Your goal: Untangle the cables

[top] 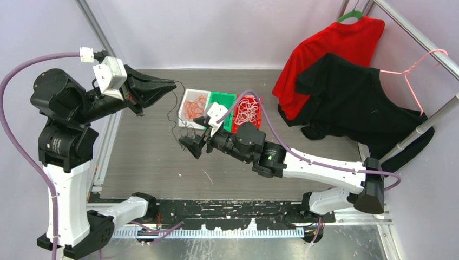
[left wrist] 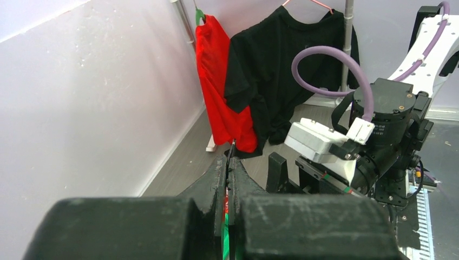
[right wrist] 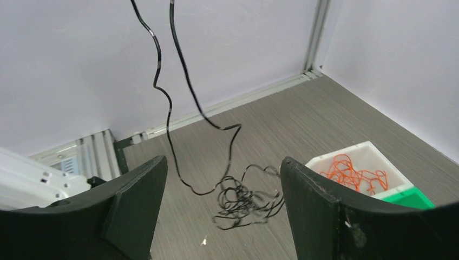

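Observation:
My left gripper (top: 172, 85) is raised at the back left and shut on a thin black cable (top: 177, 106). The cable hangs down to a small black clump of cables (top: 187, 131) in the air above the table. In the left wrist view the fingers (left wrist: 230, 165) are pressed together with the black strand (left wrist: 233, 147) poking out past the tips. My right gripper (top: 190, 145) hovers just in front of the clump, open and holding nothing. In the right wrist view the black clump (right wrist: 246, 199) lies between and beyond the open gripper (right wrist: 223, 165), and two black strands (right wrist: 162, 97) rise out of frame.
A white bin (top: 189, 95) holds orange cables (top: 196, 106), beside a green bin (top: 221, 102) and a red bin (top: 256, 121) with white cables (top: 247, 111). A red shirt (top: 335, 49) and a black shirt (top: 352, 103) hang on a rack (top: 427, 124) at the right.

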`<action>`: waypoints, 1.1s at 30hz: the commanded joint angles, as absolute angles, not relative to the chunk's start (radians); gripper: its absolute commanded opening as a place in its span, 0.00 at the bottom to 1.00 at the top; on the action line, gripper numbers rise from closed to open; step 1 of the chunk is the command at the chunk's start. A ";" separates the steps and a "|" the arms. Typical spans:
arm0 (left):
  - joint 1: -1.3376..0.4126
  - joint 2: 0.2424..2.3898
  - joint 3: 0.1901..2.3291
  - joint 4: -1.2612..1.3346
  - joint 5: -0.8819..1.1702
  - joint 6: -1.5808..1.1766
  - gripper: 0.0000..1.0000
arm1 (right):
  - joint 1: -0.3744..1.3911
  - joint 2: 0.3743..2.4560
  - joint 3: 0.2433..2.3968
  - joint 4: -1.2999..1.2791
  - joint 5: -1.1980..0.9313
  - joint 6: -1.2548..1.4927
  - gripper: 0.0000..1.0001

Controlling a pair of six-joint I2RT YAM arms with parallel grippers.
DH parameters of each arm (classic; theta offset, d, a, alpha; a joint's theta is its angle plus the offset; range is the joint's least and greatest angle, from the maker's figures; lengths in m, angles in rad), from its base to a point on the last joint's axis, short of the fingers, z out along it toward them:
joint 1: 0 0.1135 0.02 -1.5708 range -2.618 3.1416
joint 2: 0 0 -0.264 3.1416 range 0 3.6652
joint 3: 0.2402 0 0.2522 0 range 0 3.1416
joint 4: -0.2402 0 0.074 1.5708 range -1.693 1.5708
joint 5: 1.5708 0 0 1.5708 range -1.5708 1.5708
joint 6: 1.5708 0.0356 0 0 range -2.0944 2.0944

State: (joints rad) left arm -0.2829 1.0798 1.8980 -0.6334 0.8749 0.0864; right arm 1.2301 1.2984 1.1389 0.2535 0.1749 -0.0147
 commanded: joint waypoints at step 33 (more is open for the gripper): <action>-0.281 1.192 2.088 -0.487 0.934 -0.141 0.00 | 1.151 1.721 1.304 0.437 0.112 -0.032 0.51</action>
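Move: The black cable's tangle hangs from the left hand's closed fingers. It lies some 15 cm below the open right hand, about 5 cm ahead and 2 cm to its left; from the left hand it is roughly 33 cm below, 4 cm ahead and 2 cm left. The white box with the orange cable stands about 21 cm ahead of the right hand, 2 cm left and 35 cm below; the green box is at the same depth, 19 cm ahead and 7 cm right. The hanging black tangle is gone after by the right hand, which first lifts and draws back a couple of centimetres, then swoops down about 12 cm while reaching left and forward. Its fingers tip down roughly 10 degrees and narrow to about half open around the strands. Above, the left hand keeps its pinch on the cable and rises about 3 cm. ##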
